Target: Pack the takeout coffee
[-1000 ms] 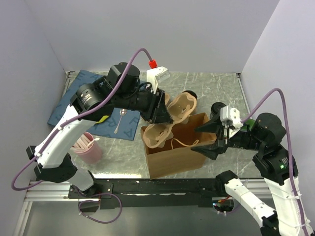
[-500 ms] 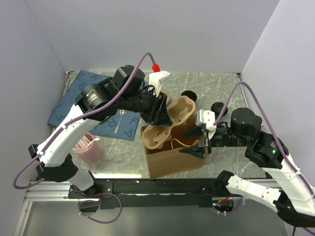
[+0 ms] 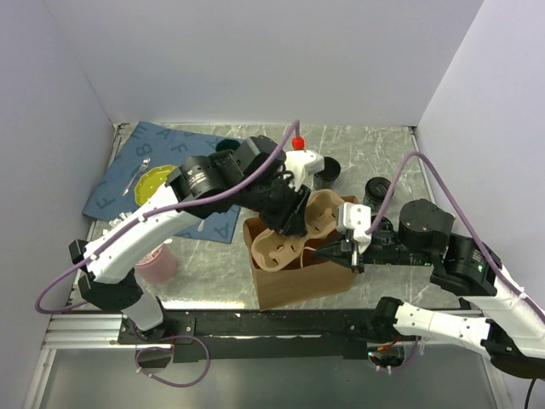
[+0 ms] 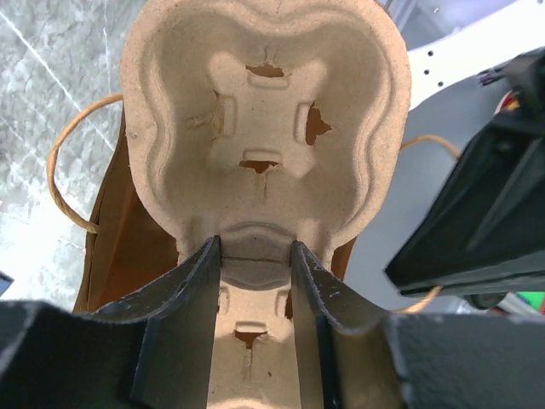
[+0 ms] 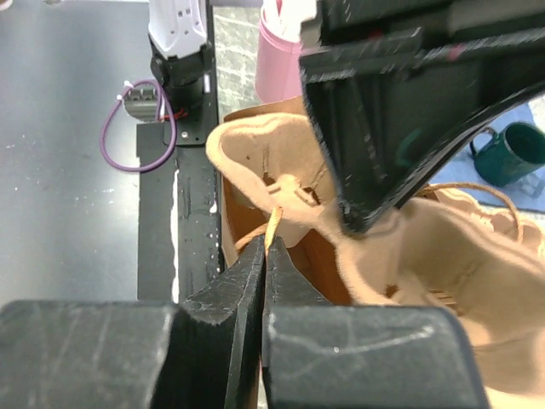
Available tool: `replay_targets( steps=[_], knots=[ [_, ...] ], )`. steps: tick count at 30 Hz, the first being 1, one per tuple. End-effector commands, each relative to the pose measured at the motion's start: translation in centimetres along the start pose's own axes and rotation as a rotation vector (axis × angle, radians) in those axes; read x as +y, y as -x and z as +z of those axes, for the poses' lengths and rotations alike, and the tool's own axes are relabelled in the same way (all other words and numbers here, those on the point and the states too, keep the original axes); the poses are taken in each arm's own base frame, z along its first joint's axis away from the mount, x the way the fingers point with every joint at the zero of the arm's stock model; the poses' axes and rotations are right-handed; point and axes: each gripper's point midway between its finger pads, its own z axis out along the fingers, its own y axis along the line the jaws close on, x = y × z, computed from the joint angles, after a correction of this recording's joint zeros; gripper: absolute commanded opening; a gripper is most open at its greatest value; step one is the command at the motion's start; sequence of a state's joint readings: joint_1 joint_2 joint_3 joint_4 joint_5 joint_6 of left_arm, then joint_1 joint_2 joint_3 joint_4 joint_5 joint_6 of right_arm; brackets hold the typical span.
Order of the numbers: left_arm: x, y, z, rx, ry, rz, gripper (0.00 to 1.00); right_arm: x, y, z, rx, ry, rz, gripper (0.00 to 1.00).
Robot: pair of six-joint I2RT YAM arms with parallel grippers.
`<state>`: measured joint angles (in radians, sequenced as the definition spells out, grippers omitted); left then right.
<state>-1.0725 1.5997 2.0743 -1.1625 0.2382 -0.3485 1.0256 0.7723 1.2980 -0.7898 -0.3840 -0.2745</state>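
Observation:
Two black lidded takeout coffee cups [image 3: 326,170] [image 3: 377,189] stand on the marble top behind the brown paper bag [image 3: 302,285]. My left gripper [image 3: 294,223] [image 4: 255,256] is shut on the narrow middle of a tan pulp cup carrier [image 3: 300,237] [image 4: 264,111], which hangs tilted over the bag's open mouth. Both of its cup wells are empty. My right gripper [image 3: 341,253] [image 5: 266,247] is shut on the bag's twine handle [image 5: 272,223] at the bag's front rim. The carrier [image 5: 255,162] fills the right wrist view just beyond that handle.
A blue mat [image 3: 145,166] with a yellow disc [image 3: 157,181] and a spoon [image 3: 136,175] lies at the back left. A pink cup of straws [image 3: 157,266] [image 5: 277,60] stands front left. A dark green mug [image 5: 511,152] shows past the bag. Walls close three sides.
My left arm lowered the carrier toward the bag's mouth. My right gripper moved left to the bag's rim and shut on the twine handle.

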Motion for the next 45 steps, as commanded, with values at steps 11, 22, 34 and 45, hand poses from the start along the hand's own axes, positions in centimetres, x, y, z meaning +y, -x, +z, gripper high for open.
replay_targets(
  steps=[11, 22, 34, 45],
  knots=[
    [-0.5, -0.1, 1.4, 0.007, 0.101, 0.083, 0.22, 0.6, 0.6, -0.4, -0.079, -0.006, -0.015, 0.0],
    [-1.3, -1.0, 2.3, 0.01, 0.12, 0.138, 0.23, 0.8, 0.7, -0.2, -0.11, -0.001, -0.001, 0.0],
    [0.7, 0.1, 4.9, -0.018, 0.243, 0.216, 0.21, 1.4, 0.6, -0.5, -0.111, 0.014, 0.025, 0.0],
    [0.6, 1.4, 5.1, -0.061, 0.242, 0.271, 0.23, 1.9, 0.1, -0.4, -0.104, 0.037, 0.034, 0.0]
  ],
)
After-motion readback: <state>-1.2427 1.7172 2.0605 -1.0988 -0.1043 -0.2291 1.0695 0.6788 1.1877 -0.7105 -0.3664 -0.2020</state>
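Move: The brown cup tray, already pinched at its waist by the left gripper, is to go into the paper bag's mouth, whose middle lies some 4 cm below that hand, 2 cm right and 1 cm back. The near handle is about 5 cm back and 3 cm right; the far handle roughly 6 cm ahead, 4 cm right and 4 cm lower. From the right gripper, already shut on the near handle, the mouth lies about 4 cm ahead, 1 cm left and 3 cm below. Work the tray down into the bag with the left gripper: sink about 4.5 cm in stages and shift some 4 cm right, easing slightly back towards the near rim first, then forward again. Tip the wrist nearly 20 degrees, fingers steeper and swung forward, keeping the pinch. With the right gripper keep the near handle pinched, drawing it back barely 1.5 cm. ##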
